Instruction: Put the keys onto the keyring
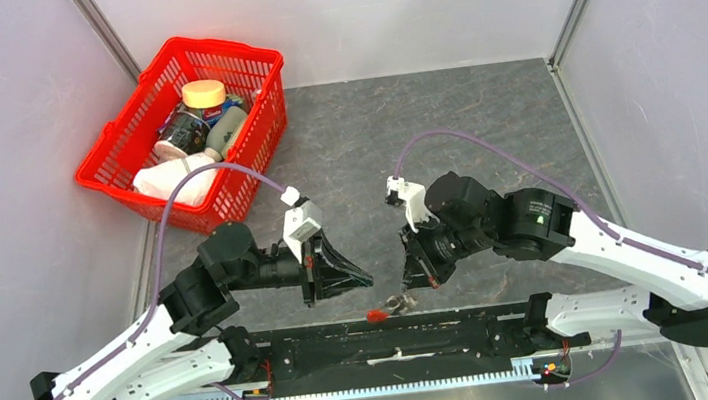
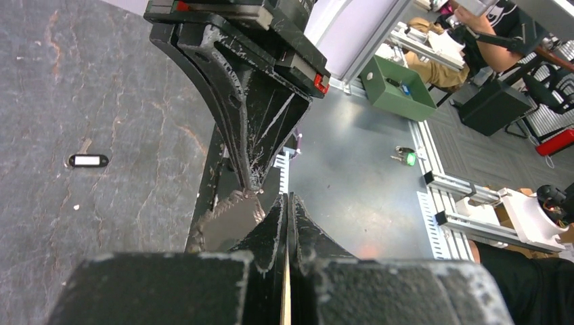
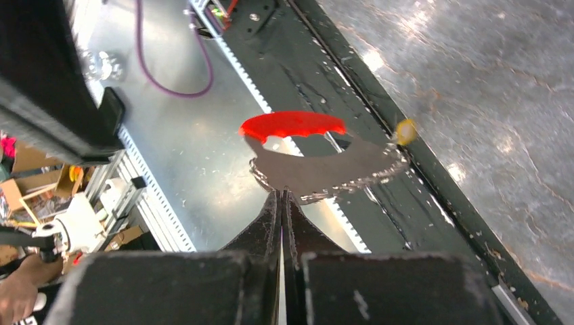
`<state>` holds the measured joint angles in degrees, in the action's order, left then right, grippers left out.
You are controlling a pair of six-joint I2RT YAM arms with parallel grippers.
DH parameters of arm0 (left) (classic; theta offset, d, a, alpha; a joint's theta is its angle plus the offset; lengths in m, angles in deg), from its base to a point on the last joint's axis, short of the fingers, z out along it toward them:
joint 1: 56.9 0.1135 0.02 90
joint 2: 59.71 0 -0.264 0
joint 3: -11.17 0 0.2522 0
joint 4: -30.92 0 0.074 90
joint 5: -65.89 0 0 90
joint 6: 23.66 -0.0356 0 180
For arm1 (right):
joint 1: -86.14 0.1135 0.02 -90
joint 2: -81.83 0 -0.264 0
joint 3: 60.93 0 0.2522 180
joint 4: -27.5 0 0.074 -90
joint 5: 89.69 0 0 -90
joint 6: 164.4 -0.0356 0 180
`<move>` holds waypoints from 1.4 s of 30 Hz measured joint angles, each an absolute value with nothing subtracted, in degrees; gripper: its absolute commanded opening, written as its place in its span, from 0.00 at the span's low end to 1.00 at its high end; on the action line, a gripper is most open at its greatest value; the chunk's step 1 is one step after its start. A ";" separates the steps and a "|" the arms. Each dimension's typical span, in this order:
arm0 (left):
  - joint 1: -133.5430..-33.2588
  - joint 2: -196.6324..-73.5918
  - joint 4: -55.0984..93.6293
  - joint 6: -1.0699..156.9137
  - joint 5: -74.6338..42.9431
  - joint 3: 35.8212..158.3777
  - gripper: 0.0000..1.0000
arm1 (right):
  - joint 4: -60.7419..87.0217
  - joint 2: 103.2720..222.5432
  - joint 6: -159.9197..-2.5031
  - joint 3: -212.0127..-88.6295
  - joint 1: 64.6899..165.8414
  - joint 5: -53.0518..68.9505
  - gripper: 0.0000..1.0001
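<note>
My right gripper [image 1: 408, 284] [image 3: 281, 194] is shut on the edge of a flat silvery key [image 3: 325, 172] with toothed edges, high above the table near its front rail. The keyring's red strap [image 3: 291, 125] [image 1: 376, 313] lies against the key's hole end; I cannot make out its thin wire ring. From above, the key [image 1: 400, 303] shows as a small metal glint beside the strap. My left gripper [image 1: 369, 281] [image 2: 288, 198] is shut with nothing visible between its fingers, its tip close beside the key [image 2: 230, 217] and the right fingers [image 2: 250, 122].
A red basket [image 1: 123, 110] holding jars and a white cloth stands at the back left. A black rail [image 1: 465, 323] runs along the near edge under the grippers. A small black oval tag [image 2: 88, 160] lies on the grey tabletop. A tiny yellow bit [image 3: 406, 130] sits by the rail.
</note>
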<state>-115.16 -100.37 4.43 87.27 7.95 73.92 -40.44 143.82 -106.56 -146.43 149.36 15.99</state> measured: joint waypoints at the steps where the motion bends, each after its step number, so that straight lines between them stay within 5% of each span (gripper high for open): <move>1: -115.16 -100.24 4.74 87.40 8.03 74.01 0.03 | -40.37 143.85 -105.93 -147.09 149.36 16.73 0.00; 5: -115.16 -100.04 6.00 88.04 8.43 74.08 0.04 | -39.91 144.59 -103.13 -150.19 149.38 20.21 0.00; 18: -115.16 -101.46 10.27 90.31 9.63 74.05 0.41 | -40.55 148.55 -95.72 -160.46 149.40 25.80 0.00; 42: -115.16 -102.34 18.75 94.20 11.18 72.33 0.39 | -41.36 149.90 -92.57 -165.82 149.40 27.01 0.00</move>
<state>-115.16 -102.34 18.75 94.20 11.18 72.33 -41.36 149.90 -92.57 -165.82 149.40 27.01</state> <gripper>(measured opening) 0.399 0.007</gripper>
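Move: The keyring bunch with its grey blade and red handle already hangs from the right hand's shut fingertips. That grip lies about 6 cm to the left hand's right, 7 cm below it and 1 cm ahead. The red handle is some 14 cm straight below the left fingertips. From the right hand, the empty left fingertips it is heading for are about 6 cm left, 7 cm up and 1 cm back. The keyring bunch is carried up about 10 cm and some 3 cm left by the right hand, which keeps its grip, levels its fingers and turns counter-clockwise before easing to a stop. The left hand rises about 3.5 cm and edges right, tips its fingers up some 10 degrees and opens them part way around the right fingertips; contact can't be seen. ##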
